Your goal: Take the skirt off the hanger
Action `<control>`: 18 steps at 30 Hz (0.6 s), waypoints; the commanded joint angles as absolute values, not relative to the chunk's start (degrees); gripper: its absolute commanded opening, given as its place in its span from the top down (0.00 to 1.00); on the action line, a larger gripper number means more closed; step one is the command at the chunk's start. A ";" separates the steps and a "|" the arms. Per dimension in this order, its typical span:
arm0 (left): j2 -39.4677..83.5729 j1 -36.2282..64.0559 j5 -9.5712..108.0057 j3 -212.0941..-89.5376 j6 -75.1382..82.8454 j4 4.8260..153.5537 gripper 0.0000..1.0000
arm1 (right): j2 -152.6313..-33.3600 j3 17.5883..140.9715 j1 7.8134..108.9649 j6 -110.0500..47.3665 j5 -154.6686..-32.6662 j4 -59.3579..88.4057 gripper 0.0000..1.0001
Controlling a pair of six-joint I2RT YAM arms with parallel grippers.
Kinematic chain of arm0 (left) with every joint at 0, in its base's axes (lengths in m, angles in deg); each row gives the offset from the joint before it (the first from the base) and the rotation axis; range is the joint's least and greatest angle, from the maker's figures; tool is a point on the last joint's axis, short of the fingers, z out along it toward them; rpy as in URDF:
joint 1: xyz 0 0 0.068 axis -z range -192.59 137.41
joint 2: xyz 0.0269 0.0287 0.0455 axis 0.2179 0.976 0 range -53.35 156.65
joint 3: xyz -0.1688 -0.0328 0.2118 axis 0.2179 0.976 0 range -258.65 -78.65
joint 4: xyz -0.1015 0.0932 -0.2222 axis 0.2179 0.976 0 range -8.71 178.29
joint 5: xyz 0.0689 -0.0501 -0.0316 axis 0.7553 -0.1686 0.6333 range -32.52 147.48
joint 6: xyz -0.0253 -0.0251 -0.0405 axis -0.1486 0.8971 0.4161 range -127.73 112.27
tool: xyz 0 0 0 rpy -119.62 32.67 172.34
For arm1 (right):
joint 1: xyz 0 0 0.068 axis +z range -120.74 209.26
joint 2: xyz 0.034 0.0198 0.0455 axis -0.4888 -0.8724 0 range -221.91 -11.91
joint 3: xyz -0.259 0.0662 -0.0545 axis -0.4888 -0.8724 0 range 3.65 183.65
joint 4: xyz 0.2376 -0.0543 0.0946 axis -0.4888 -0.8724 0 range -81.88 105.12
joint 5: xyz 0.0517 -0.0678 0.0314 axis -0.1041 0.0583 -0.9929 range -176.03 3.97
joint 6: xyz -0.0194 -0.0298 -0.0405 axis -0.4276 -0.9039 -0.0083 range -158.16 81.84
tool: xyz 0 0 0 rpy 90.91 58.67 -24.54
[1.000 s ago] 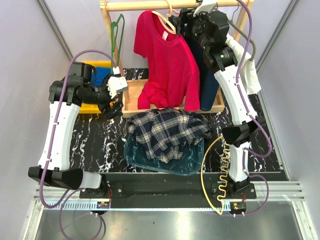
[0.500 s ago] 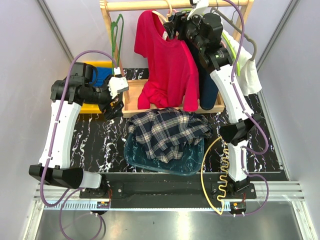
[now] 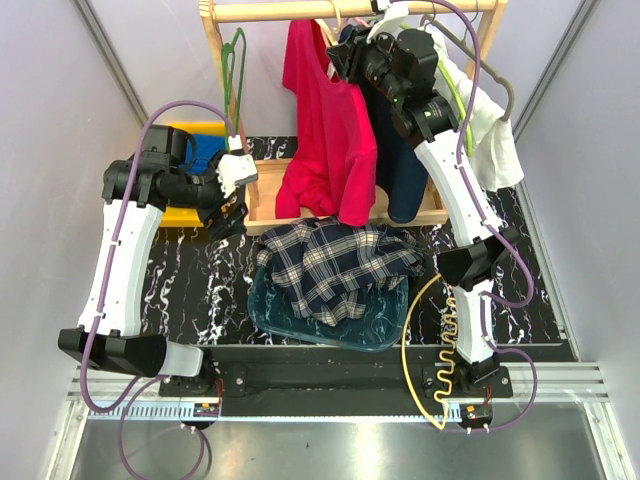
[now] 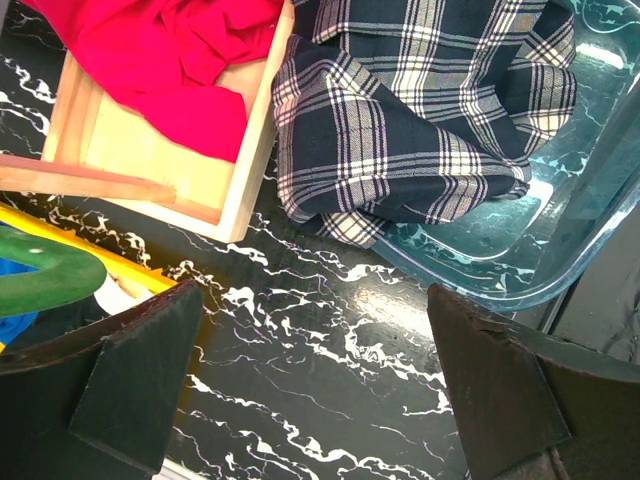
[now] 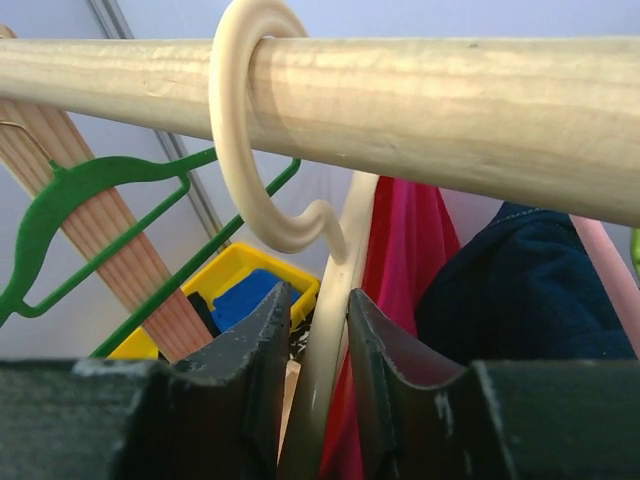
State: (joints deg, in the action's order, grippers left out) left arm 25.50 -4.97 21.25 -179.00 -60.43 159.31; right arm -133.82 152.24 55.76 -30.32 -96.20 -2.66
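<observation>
The navy denim skirt [image 3: 400,170] hangs from the wooden rod [image 3: 280,11], right of the red T-shirt [image 3: 335,130]. My right gripper [image 3: 345,50] is up at the rod between the two. In the right wrist view its jaws [image 5: 315,295] are closing on the arm of a cream hanger [image 5: 325,330], just under that hanger's hook on the rod [image 5: 450,110], with red cloth [image 5: 400,260] right behind. The skirt [image 5: 510,290] is to the right, with a pale pink hanger [image 5: 610,265] at its edge. My left gripper [image 3: 240,190] is open above the table [image 4: 312,300], holding nothing.
A green hanger [image 3: 235,70] hangs at the rod's left end and a white garment [image 3: 495,140] on a grey hanger [image 3: 490,70] at its right. A plaid shirt [image 3: 335,260] lies in a teal tray [image 3: 300,325]. Behind are the rack's wooden base [image 3: 265,190] and a yellow bin [image 3: 190,130].
My right gripper moved left along the rod and its jaws are closing on the cream hanger. The red T-shirt turned partway. The left arm stayed put.
</observation>
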 commanded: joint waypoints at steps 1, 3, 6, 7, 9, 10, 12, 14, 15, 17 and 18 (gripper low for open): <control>25.13 -5.03 19.95 -178.49 -60.37 165.05 0.01 | -134.17 153.59 56.59 -30.60 -96.40 -1.49 0.71; 25.13 -5.03 20.12 -178.49 -60.55 165.05 0.01 | -134.52 153.50 57.21 -31.21 -94.82 -1.75 0.88; 25.04 -5.03 20.21 -178.40 -60.64 164.97 0.01 | -134.96 154.02 59.05 -34.70 -90.87 -2.19 1.00; 25.04 -5.03 20.04 -178.32 -60.64 164.88 0.01 | -135.14 154.55 59.84 -36.47 -89.90 -2.11 1.00; 24.96 -5.03 19.95 -178.05 -60.55 164.79 0.01 | -135.49 156.56 62.74 -42.50 -86.30 -1.67 1.00; 25.13 -5.03 19.69 -178.14 -60.55 164.79 0.01 | -135.40 156.92 63.44 -43.25 -84.64 -0.45 1.00; 25.13 -5.03 19.51 -178.05 -60.55 164.61 0.01 | -134.88 158.76 64.24 -43.26 -83.22 0.61 1.00; 25.22 -5.03 19.25 -178.14 -60.46 164.44 0.01 | -134.70 160.70 64.50 -43.87 -82.34 1.32 1.00; 25.22 -5.03 19.25 -178.05 -60.37 164.26 0.01 | -133.83 162.01 64.51 -44.39 -82.07 1.58 1.00; 25.05 -5.03 18.72 -178.14 -60.28 164.18 0.01 | -132.42 162.20 64.51 -45.01 -81.63 2.55 1.00; 25.04 -5.03 18.54 -178.14 -60.20 164.09 0.01 | -130.76 162.20 64.51 -45.79 -81.54 2.81 1.00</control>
State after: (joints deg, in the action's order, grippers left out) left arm 25.50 -4.97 21.19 -178.33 -60.41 159.29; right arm -136.29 157.33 63.02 -41.05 -81.05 -2.95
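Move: The right hand stands around the near arm of the red shirt's wooden hanger, whose neck lies about 4 cm ahead, 2 cm left and 3 cm above. The rack's rod runs roughly 6 cm ahead and 6 cm up. The shirt hangs straight below, its middle 22 cm down and 2 cm left; the green hanger is some 20 cm left, 4 cm ahead, slightly lower. From the left hand the wooden hanger is about 26 cm ahead, 21 cm right and 22 cm up. The right hand's fingers, part open, close on the near arm of the red shirt's wooden hanger and pinch it while the hand stays almost in place. Keeping that grip, the hand then carries the hanger about 2 cm left along the rod, rising around 1 cm, easing slightly back and turning some 10 degrees clockwise. ##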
